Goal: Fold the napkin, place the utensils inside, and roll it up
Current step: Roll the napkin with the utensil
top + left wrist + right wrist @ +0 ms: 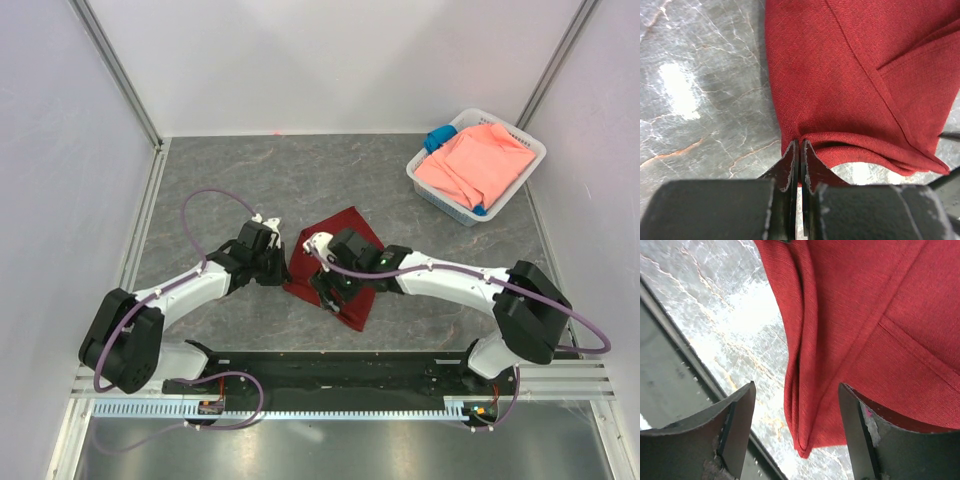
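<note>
The dark red napkin (346, 228) lies folded on the grey marbled table between my two arms. My left gripper (281, 263) sits at its left edge. In the left wrist view the left gripper (800, 142) is shut, its tips pinching the napkin (850, 75) at the corner of a folded hem, which is raised a little off the table. My right gripper (325, 290) is over the napkin's near part. In the right wrist view the right gripper (796, 385) stands open, its fingers astride the layered corner of the napkin (865, 315) without touching it. The utensils are out of view.
A white basket (437, 199) at the back right holds a salmon-pink cloth (478, 160) and a small blue cloth (438, 137). White walls close in the table on three sides. A black rail (340, 370) runs along the near edge, in front of the right gripper.
</note>
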Tool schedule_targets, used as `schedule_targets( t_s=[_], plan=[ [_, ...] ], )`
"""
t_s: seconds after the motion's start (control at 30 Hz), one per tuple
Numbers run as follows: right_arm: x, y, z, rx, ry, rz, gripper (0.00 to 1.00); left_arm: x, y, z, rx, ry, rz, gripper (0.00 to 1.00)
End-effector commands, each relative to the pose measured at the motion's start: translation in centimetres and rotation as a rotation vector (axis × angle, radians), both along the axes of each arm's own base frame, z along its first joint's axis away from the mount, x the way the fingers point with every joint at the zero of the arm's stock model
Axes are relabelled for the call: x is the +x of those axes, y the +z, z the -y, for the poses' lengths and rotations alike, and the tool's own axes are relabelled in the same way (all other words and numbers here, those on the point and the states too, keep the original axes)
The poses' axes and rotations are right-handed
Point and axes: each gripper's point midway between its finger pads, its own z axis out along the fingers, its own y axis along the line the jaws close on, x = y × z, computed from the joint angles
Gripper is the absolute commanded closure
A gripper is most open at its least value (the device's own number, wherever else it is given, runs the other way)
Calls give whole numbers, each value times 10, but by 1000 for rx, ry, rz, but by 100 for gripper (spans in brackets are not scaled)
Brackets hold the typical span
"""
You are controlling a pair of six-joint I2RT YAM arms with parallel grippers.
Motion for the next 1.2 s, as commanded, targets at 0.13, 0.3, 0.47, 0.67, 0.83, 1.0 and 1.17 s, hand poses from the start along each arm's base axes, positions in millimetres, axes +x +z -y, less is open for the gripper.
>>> schedule_targets(
  t_s=[0.13,0.3,0.47,0.67,0.83,1.0,1.17],
  plan=[
    [17,-3,-10,-126,-42,277,24,1,10,11,-60,-17,-32,98],
    [9,-19,-21,-184,10,310,24,1,9,11,-60,-15,-36,98],
    [11,-31,-23,-223,30,319,28,1,11,11,-63,-19,-35,98],
    [12,-42,-21,-266,68,320,54,0,13,15,-83,-39,-29,98],
    [2,-50,-24,-260,132,274,76,-1,15,19,-100,-54,-26,98],
    [-9,-53,-25,-218,189,145,99,4,20,16,-113,-33,-12,89],
    [-29,-47,-27,-118,257,-67,100,11,25,-7,-107,68,29,49]
  ],
)
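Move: The napkin's near rolled edge lies about 6 cm below the open right hand, some 2 cm to its left and 1 cm back. The roll's left end, in the left fingers, is about 7 cm left of the right hand and 2 cm farther out; the napkin's near right corner is roughly 7 cm to its right and 6 cm back. From the left hand, the spot to be pinched lies about 5 cm right and 3 cm back. The napkin's near rolled edge is taken over by the right hand, which sinks nearly 6 cm onto it, easing slightly left, while its wrist turns some 15 degrees so the fingers point more steeply down. It then shuts fully and pinches the edge. The left fingers keep their hold on the roll's left end almost in place, then open a little under halfway. ##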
